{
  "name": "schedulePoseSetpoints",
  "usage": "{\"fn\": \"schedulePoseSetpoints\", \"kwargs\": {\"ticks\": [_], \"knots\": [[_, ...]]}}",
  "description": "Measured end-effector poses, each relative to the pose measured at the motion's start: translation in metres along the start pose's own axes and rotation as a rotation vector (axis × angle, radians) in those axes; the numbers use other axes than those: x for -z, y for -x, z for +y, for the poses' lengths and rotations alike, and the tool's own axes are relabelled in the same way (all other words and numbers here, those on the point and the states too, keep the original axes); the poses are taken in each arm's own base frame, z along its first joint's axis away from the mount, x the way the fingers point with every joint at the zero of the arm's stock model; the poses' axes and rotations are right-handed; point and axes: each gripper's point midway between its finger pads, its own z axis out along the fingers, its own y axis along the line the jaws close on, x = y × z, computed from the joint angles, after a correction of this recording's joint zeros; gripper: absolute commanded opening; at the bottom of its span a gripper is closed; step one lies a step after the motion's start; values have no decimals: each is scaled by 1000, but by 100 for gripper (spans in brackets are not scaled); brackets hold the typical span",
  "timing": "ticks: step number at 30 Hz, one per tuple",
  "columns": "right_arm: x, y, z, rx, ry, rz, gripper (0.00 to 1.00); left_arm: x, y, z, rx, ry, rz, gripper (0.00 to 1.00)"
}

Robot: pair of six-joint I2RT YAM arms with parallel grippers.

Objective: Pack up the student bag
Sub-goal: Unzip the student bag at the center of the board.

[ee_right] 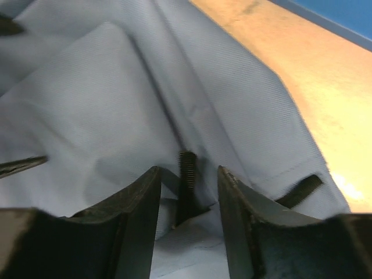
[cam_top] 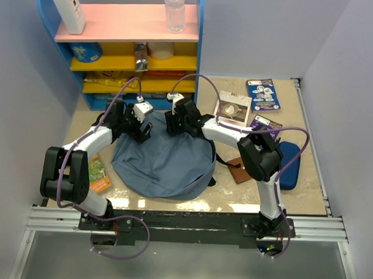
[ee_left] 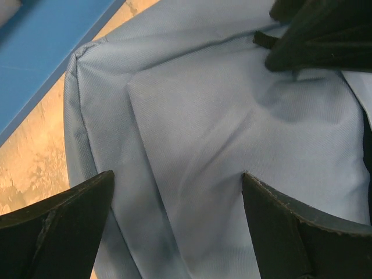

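Observation:
The student bag [cam_top: 164, 163], a large slate-blue fabric backpack, lies flat in the middle of the table. Both grippers are at its far edge. My left gripper [cam_top: 143, 129] hangs open just above the cloth, its fingers spread wide over a smooth fold of the bag [ee_left: 192, 116] with nothing between them [ee_left: 177, 174]. My right gripper [cam_top: 175, 124] is half a hand to the right. Its jaws stand partly apart [ee_right: 189, 170] around a raised fold with a black zipper strip [ee_right: 186, 160], which touches neither finger. The bag's opening is hidden.
A blue shelf unit [cam_top: 198, 54] stands right behind the bag. Three booklets [cam_top: 263, 95] [cam_top: 235, 107], a brown flat case [cam_top: 239, 171] and a dark-blue pencil case [cam_top: 288, 164] lie to the right. A green booklet [cam_top: 97, 173] lies to the left.

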Motion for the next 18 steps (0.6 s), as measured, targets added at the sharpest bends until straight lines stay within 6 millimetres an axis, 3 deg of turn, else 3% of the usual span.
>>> {"fn": "schedulePoseSetpoints", "kwargs": {"ticks": [6, 9, 13, 18], "knots": [[-1, 1, 9, 0, 53, -8, 18, -3, 8, 1, -3, 9, -22, 95], [-2, -4, 9, -3, 56, -1, 14, -4, 12, 0, -4, 9, -31, 95], [-2, -8, 8, -10, 56, 5, 0, -5, 14, 0, -2, 14, -36, 95], [-2, -7, 11, -15, 74, 3, 0, -5, 16, -1, -2, 15, -40, 95]]}}
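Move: The zipper pull of the student bag stands just under the right gripper, between its half-open fingertips and about 1 cm below the hand point. A black webbing tab lies roughly 4 cm ahead and 5 cm to the right of that hand; the bag's middle is some 12 cm back and 2 cm to its left. From the left gripper the zipper pull lies about 4 cm ahead, 11 cm to the right and 2 cm lower. Shut the right gripper all the way from half open, pinching the zipper pull between the fingertips, while easing that hand about 1 cm back and 1 cm left with hardly any turn. Keep the left gripper wide open over the bag, letting it drift about 1 cm each forward, right and up. ##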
